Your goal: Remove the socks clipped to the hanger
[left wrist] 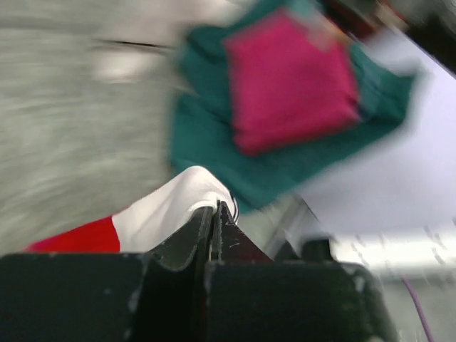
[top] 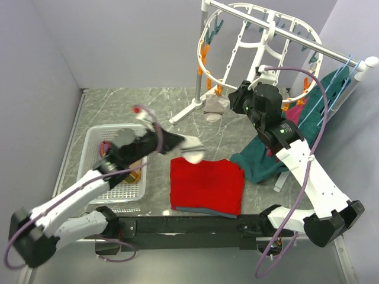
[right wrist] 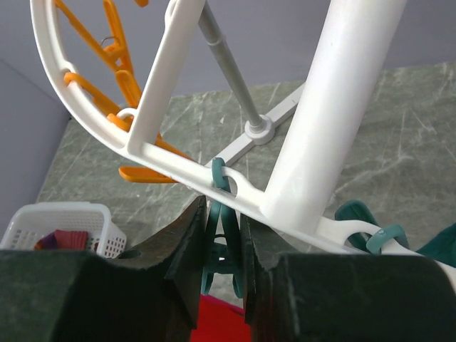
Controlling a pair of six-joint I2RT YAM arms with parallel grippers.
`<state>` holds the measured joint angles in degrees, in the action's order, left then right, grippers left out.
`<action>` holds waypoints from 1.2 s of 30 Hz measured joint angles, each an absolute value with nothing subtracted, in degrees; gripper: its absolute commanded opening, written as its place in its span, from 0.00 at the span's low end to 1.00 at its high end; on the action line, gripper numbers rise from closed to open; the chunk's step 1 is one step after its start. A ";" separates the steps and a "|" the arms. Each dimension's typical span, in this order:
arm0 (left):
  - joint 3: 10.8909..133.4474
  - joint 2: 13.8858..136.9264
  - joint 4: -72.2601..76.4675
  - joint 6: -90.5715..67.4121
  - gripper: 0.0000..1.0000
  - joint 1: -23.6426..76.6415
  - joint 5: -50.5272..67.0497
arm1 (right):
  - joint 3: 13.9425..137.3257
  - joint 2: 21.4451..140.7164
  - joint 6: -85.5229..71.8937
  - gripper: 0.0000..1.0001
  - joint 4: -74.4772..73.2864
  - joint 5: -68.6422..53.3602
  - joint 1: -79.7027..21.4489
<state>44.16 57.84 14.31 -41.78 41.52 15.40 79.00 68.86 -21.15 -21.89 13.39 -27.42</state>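
Note:
The white oval hanger (top: 260,41) hangs at the back right with orange and teal pegs on it. A pale sock (top: 213,110) dangles from its lower rim. Just right of that sock, my right gripper (top: 238,98) reaches in under the rim. In the right wrist view the right gripper (right wrist: 224,224) is shut on a teal clip peg (right wrist: 226,214) that hangs from the hanger's frame (right wrist: 178,160). My left gripper (top: 177,142) is over the table's middle, shut on a whitish-grey sock (top: 193,151). The left gripper (left wrist: 217,208) pinches the sock's (left wrist: 171,206) edge.
A white slotted basket (top: 95,139) stands at the left with socks inside. A folded red cloth (top: 207,184) lies front centre. Teal and pink garments (top: 260,161) lie and hang at the right on blue hangers (top: 331,89). The rack's foot (top: 189,109) crosses the back.

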 measured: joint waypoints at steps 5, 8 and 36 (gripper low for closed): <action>40.23 43.75 -4.08 -46.96 0.01 26.74 5.45 | 76.84 68.27 -21.17 0.00 -18.92 11.92 -27.22; 39.64 37.43 -13.15 -49.58 0.01 22.98 -0.10 | 76.34 68.07 -21.17 0.00 -18.06 11.20 -27.11; 39.07 26.22 -34.33 -64.18 0.96 17.17 -29.91 | 75.77 67.26 -21.37 0.00 -17.32 9.10 -27.05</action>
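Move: The left hand, already holding the white sock, has the basket about 27 cm to its left, some 2 cm farther out and 26 cm below. A tan striped sock inside the basket is roughly 21 cm left, level with the hand; the red cloth lies 11 cm right and 5 cm back, about 30 cm down. Another white sock still hangs about 14 cm right and 17 cm ahead, 10 cm lower. The right hand has the basket about 50 cm left, 11 cm back and 32 cm below. The left hand lets go of the white sock over the basket after a fast swing some 28 cm left, sinking about 9 cm as it turns roughly 70 degrees counter-clockwise and tips its fingers down. The fingers open wide only once it has nearly stopped, then it lifts about 2 cm. The right hand keeps its pinch on the teal clip on the hanger, drifting about 1 cm left. ##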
